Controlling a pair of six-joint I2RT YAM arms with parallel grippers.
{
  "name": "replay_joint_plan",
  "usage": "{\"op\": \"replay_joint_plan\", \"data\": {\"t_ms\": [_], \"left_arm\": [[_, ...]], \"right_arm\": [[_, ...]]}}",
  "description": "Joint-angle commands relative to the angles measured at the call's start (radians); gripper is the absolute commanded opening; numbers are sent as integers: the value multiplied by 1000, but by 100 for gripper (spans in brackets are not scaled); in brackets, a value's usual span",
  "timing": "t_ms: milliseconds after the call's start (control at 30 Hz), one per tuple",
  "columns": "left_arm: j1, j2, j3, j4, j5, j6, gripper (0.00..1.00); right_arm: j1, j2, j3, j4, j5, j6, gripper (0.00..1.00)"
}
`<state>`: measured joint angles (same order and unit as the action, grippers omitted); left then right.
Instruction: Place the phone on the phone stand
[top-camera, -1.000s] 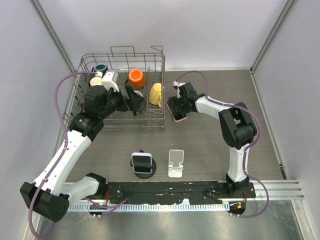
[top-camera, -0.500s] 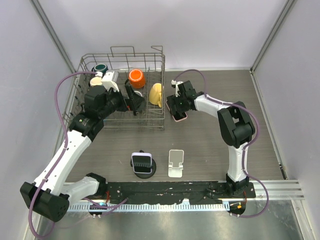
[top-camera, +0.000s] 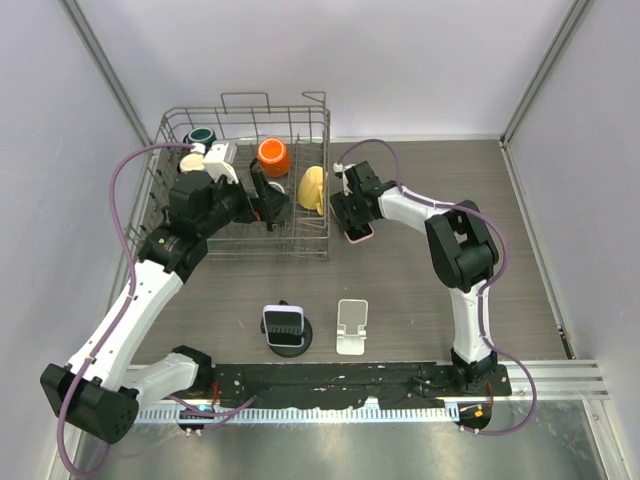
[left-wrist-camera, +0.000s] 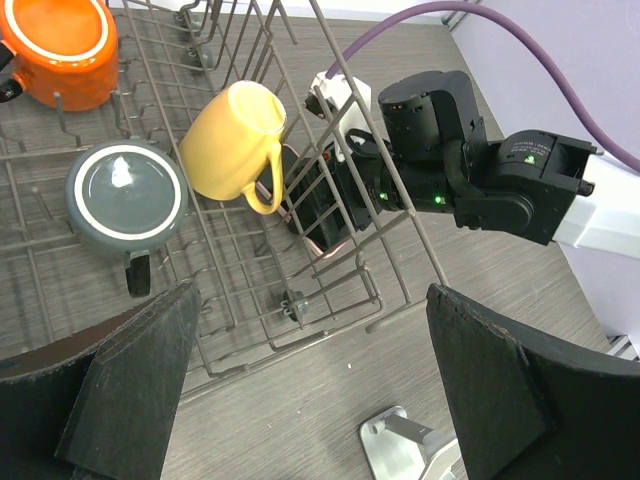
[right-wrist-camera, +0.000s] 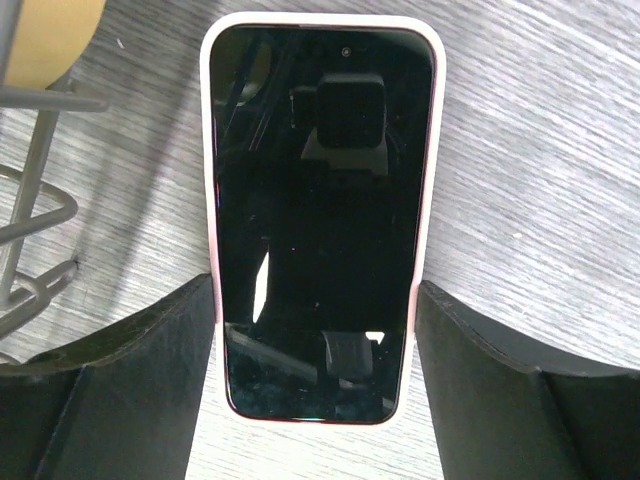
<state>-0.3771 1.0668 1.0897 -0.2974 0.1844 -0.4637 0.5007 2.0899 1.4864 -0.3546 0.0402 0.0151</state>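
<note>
The phone (right-wrist-camera: 318, 200), black-screened in a pale pink case, lies flat on the grey table right of the dish rack; it also shows in the top view (top-camera: 360, 233) and in the left wrist view (left-wrist-camera: 322, 222). My right gripper (right-wrist-camera: 315, 310) has a finger pressed against each long edge of the phone's near end; in the top view it (top-camera: 350, 212) covers the phone's far part. The empty white phone stand (top-camera: 351, 326) stands near the front edge. My left gripper (left-wrist-camera: 315, 370) is wide open and empty above the rack.
A wire dish rack (top-camera: 325, 175) holds a yellow mug (top-camera: 312, 188), an orange mug (top-camera: 273, 155) and a grey mug (left-wrist-camera: 125, 195). A black stand carrying another phone (top-camera: 284, 327) sits left of the white stand.
My right gripper has slid left and further over the phone, so less of the phone shows in the top view. The left arm has not moved.
</note>
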Motion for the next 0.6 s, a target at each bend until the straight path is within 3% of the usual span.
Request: {"op": "replay_joint_plan", "data": {"t_ms": [0,67,100,133,300,467,533,567], "left_arm": [[4,-1,19,24,15,4,100],[4,-1,19,24,12,4,100],[3,1,19,24,13,3,100],[4,-1,19,26,13,5,100],[4,-2,19,23,13,2,100],[3,-2,21,26,23,-4,100],[4,-4,22,23,21,-3,100],[4,-2,25,21,20,-4,100]], "right_arm": [[13,51,57,-127,35,12,52],[12,42,40,-161,65,34,40],[12,33,29,-167,90,51,26],[12,4,11,-172,104,89,20],[6,-158,-233,-149,162,219,4],[12,-412,-559,-52,167,408,2],[18,-488,-635,-24,176,448,10],[25,-519,-687,6,168,459,20]]}}
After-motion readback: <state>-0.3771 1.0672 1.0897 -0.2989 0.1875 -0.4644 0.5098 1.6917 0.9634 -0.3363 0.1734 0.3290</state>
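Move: The right hand already pinches the dark, pink-rimmed phone by its long sides at table height, and the white phone stand lies about 27 cm straight back. The black stand with another phone is about 17 cm left of the white one, level with it. The yellow mug in the rack sits roughly 11 cm left and 9 cm ahead of the right hand. From the idle left hand, the white stand is about 19 cm back, 18 cm right and 28 cm below. Right hand keeps its pinch, dragging the phone back about 12 cm and right 7, turning clockwise some 20 degrees. ##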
